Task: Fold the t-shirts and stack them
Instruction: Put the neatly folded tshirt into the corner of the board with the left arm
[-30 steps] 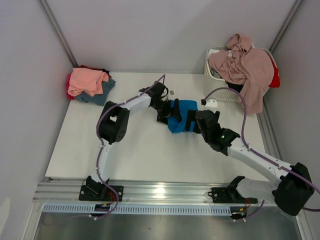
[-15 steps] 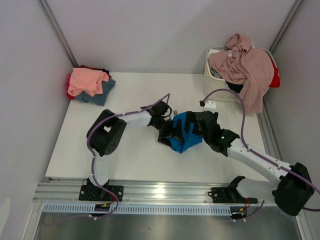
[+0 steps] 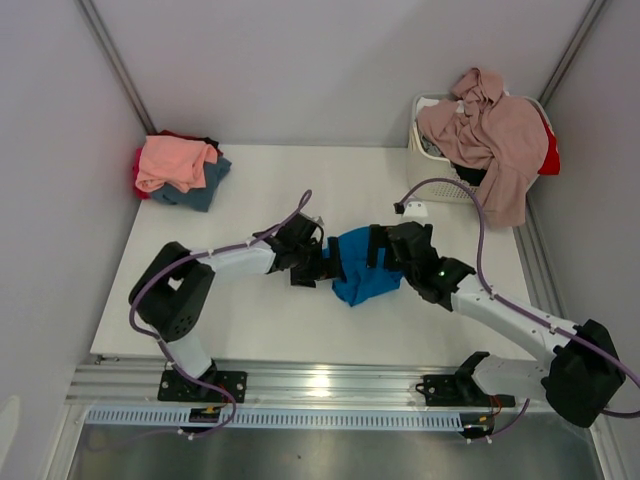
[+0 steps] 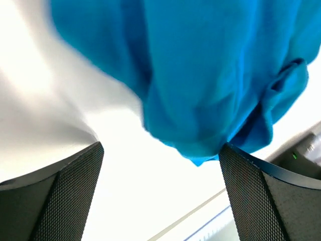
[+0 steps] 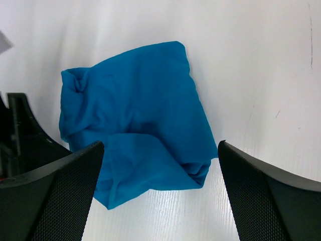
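Note:
A bright blue t-shirt [image 3: 360, 272] lies bunched in a loose fold on the white table [image 3: 260, 320], near its middle. My left gripper [image 3: 322, 264] sits low at the shirt's left edge. In the left wrist view that gripper [image 4: 160, 198] is open, and the blue cloth [image 4: 200, 65] hangs just ahead of its fingers. My right gripper [image 3: 388, 248] hovers at the shirt's right side. In the right wrist view it [image 5: 160, 198] is also open, with the blue shirt [image 5: 135, 120] lying flat ahead of and partly between its fingers. Neither gripper pinches the cloth.
At the back left corner lies a pile with a salmon pink shirt [image 3: 175, 160] over a slate blue one [image 3: 205, 187] and a red one [image 3: 137, 172]. A white slatted basket [image 3: 428, 150] stands at the back right, with a mauve-pink shirt [image 3: 495, 130] draped over it.
The blue shirt has shifted toward the near edge. My left arm has swung down and to the left, its elbow now low near the front. Both grippers stayed open.

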Controlling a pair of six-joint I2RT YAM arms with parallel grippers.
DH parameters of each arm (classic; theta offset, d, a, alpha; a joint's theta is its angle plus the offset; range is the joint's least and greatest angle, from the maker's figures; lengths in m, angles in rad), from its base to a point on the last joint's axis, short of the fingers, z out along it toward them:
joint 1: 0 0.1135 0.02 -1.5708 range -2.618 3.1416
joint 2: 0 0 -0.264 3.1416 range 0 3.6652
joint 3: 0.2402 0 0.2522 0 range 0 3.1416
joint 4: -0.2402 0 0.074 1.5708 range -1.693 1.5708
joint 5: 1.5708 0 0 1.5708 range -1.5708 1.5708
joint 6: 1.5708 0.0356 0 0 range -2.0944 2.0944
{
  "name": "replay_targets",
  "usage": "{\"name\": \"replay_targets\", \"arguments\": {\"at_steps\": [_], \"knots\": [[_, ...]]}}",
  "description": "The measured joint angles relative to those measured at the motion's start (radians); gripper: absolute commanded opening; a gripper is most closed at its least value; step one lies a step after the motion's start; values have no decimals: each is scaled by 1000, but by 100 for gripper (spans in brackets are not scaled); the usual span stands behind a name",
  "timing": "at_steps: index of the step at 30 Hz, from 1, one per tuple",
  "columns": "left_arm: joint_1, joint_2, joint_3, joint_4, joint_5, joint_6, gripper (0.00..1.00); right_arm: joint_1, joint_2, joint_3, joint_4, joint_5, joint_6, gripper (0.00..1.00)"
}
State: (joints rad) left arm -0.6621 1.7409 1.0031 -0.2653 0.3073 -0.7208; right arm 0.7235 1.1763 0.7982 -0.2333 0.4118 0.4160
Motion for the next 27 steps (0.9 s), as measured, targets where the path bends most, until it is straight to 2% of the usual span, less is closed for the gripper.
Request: {"name": "replay_targets", "arguments": {"at_steps": [5,14,27], "knots": [[-3,-55,-32,-2,-101,-23,99,-1,21,0,9,-11,-2,99],[-51,27,39,2,-162,-38,99,-5,53,0,21,-34,10,99],[-85,86,5,280,-80,-66,99,-8,62,-16,22,-37,25,99]]}}
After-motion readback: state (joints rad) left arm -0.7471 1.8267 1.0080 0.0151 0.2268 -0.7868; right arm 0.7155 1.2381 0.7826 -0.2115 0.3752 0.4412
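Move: The blue t-shirt's middle lies about 7 cm to the right of the open left hand, a centimetre or so back and 3 cm lower, with its left edge already just off the fingertips. From that hand, the pile of folded clothes is some 37 cm left and 22 cm ahead; the laundry basket is roughly 35 cm right and 22 cm ahead. The t-shirt lies about 5 cm left of the right hand, 4 cm back and 14 cm below. The left hand works its wide-open fingers around the left side of the blue t-shirt, pushing the cloth a little to the right. It first eases about 1.5 cm left and dips 1 cm, then sweeps some 6 cm right and slightly forward, low over the table, the wrist swinging the fingertips forward. Above the cloth the open right hand sinks about 2 cm. ##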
